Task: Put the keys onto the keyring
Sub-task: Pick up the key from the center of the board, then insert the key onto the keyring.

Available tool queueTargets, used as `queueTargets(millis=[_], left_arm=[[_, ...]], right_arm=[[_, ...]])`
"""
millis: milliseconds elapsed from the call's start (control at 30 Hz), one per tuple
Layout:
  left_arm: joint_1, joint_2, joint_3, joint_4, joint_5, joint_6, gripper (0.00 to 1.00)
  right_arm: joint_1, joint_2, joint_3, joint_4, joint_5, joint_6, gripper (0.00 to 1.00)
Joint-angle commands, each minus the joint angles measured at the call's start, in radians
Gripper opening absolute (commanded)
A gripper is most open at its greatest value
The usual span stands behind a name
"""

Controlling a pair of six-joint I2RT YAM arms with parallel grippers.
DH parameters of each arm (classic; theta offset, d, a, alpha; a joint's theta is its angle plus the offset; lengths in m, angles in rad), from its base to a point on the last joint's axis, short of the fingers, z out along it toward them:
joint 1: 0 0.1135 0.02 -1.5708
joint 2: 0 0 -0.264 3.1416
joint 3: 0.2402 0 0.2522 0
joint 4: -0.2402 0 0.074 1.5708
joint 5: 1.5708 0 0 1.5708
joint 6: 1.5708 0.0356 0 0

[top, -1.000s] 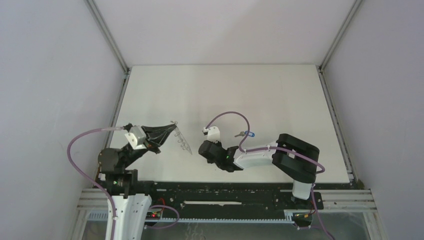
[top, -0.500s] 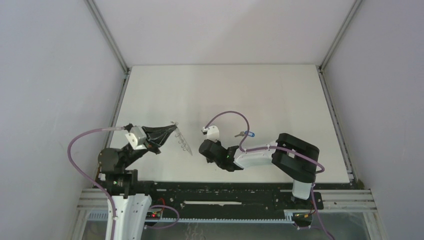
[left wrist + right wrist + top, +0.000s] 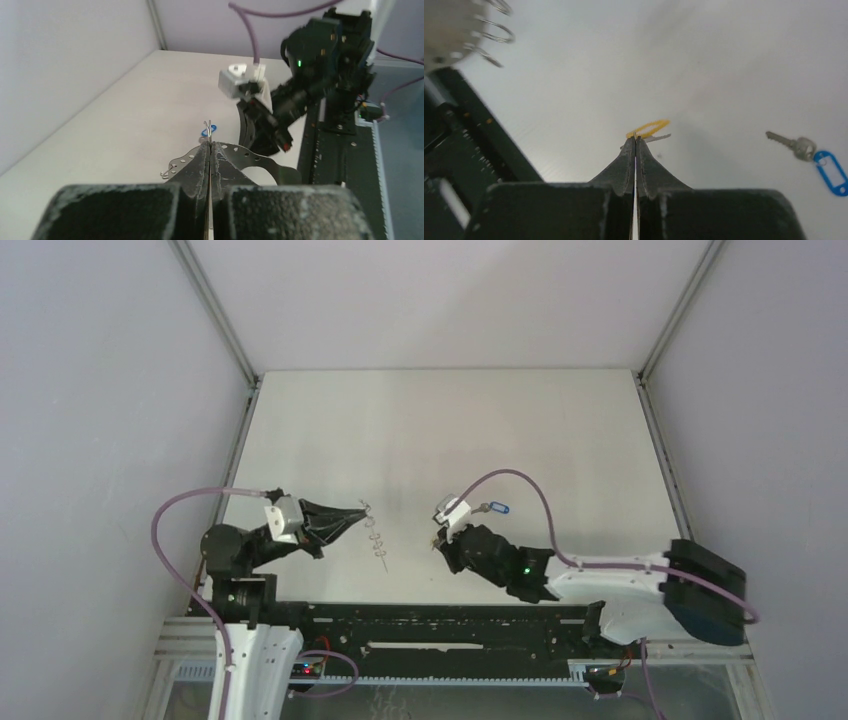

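My left gripper (image 3: 358,512) (image 3: 210,145) is shut on the keyring (image 3: 250,156), a thin dark band with small holes. Wire loops (image 3: 376,538) hang from its edge. The keyring's loops (image 3: 494,31) also show blurred at the top left of the right wrist view. Facing it across a short gap, my right gripper (image 3: 437,540) (image 3: 635,140) is shut on the yellow key (image 3: 650,129), which sticks out past the fingertips. The blue key (image 3: 495,507) (image 3: 819,159) lies flat on the table to the right of that gripper, untouched.
The white table (image 3: 450,430) is walled on three sides by grey panels. A black rail (image 3: 450,625) runs along the near edge by both arm bases. Purple cables (image 3: 510,480) loop above both wrists.
The right arm has swung its elbow out to the right and its gripper has shifted right, shut on the yellow key. The left gripper has moved slightly right with the keyring.
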State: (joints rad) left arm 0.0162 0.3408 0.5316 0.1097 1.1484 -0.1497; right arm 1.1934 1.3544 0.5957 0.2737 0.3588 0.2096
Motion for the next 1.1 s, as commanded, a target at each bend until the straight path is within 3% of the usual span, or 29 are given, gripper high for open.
queueTargets(millis=[0, 233, 433, 767, 1067], left_arm=[[0.0, 0.039, 0.035, 0.015, 0.14, 0.005, 0.0], [-0.115, 0.099, 0.052, 0.015, 0.188, 0.032, 0.0], [-0.219, 0.183, 0.098, 0.015, 0.194, 0.077, 0.0], [-0.304, 0.338, 0.187, 0.015, 0.29, 0.177, 0.0], [-0.401, 0.373, 0.218, 0.016, 0.321, 0.296, 0.0]], right_arm=[[-0.005, -0.225, -0.047, 0.03, -0.191, -0.271, 0.0], [-0.108, -0.501, -0.025, -0.131, -0.62, -0.507, 0.0], [-0.183, -0.482, 0.174, -0.395, -0.853, -0.691, 0.0], [-0.266, -0.338, 0.483, -0.652, -1.05, -0.951, 0.0], [-0.244, -0.356, 0.523, -0.668, -1.018, -1.121, 0.0]])
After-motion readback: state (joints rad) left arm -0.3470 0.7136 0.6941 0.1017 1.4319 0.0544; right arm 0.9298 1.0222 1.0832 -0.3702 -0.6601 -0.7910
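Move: The right hand already holds the yellow-tagged key about 8 cm above the board; the keyring plate it is being taken to has its middle some 10 cm to its left, 6 cm back and 18 cm higher. The blue-tagged key lies on the board about 10 cm ahead, 11 cm to the right and 8 cm below the right hand. From the left hand, which holds the keyring, the yellow-tagged key is about 11 cm to the right, 4 cm ahead and 23 cm lower. Keeping its pinch on the yellow-tagged key, the right hand sweeps up about 22 cm and back some 5 cm, away from the board, swinging round nearly 60 degrees counter-clockwise and tipping its fingers up out of their downward slant until they point left at the keyring. Meanwhile the left hand keeps hold of the keyring and carries it about 6 cm right and 5 cm back towards the key, dipping 2 cm and coming up again while turning some 35 degrees clockwise. ##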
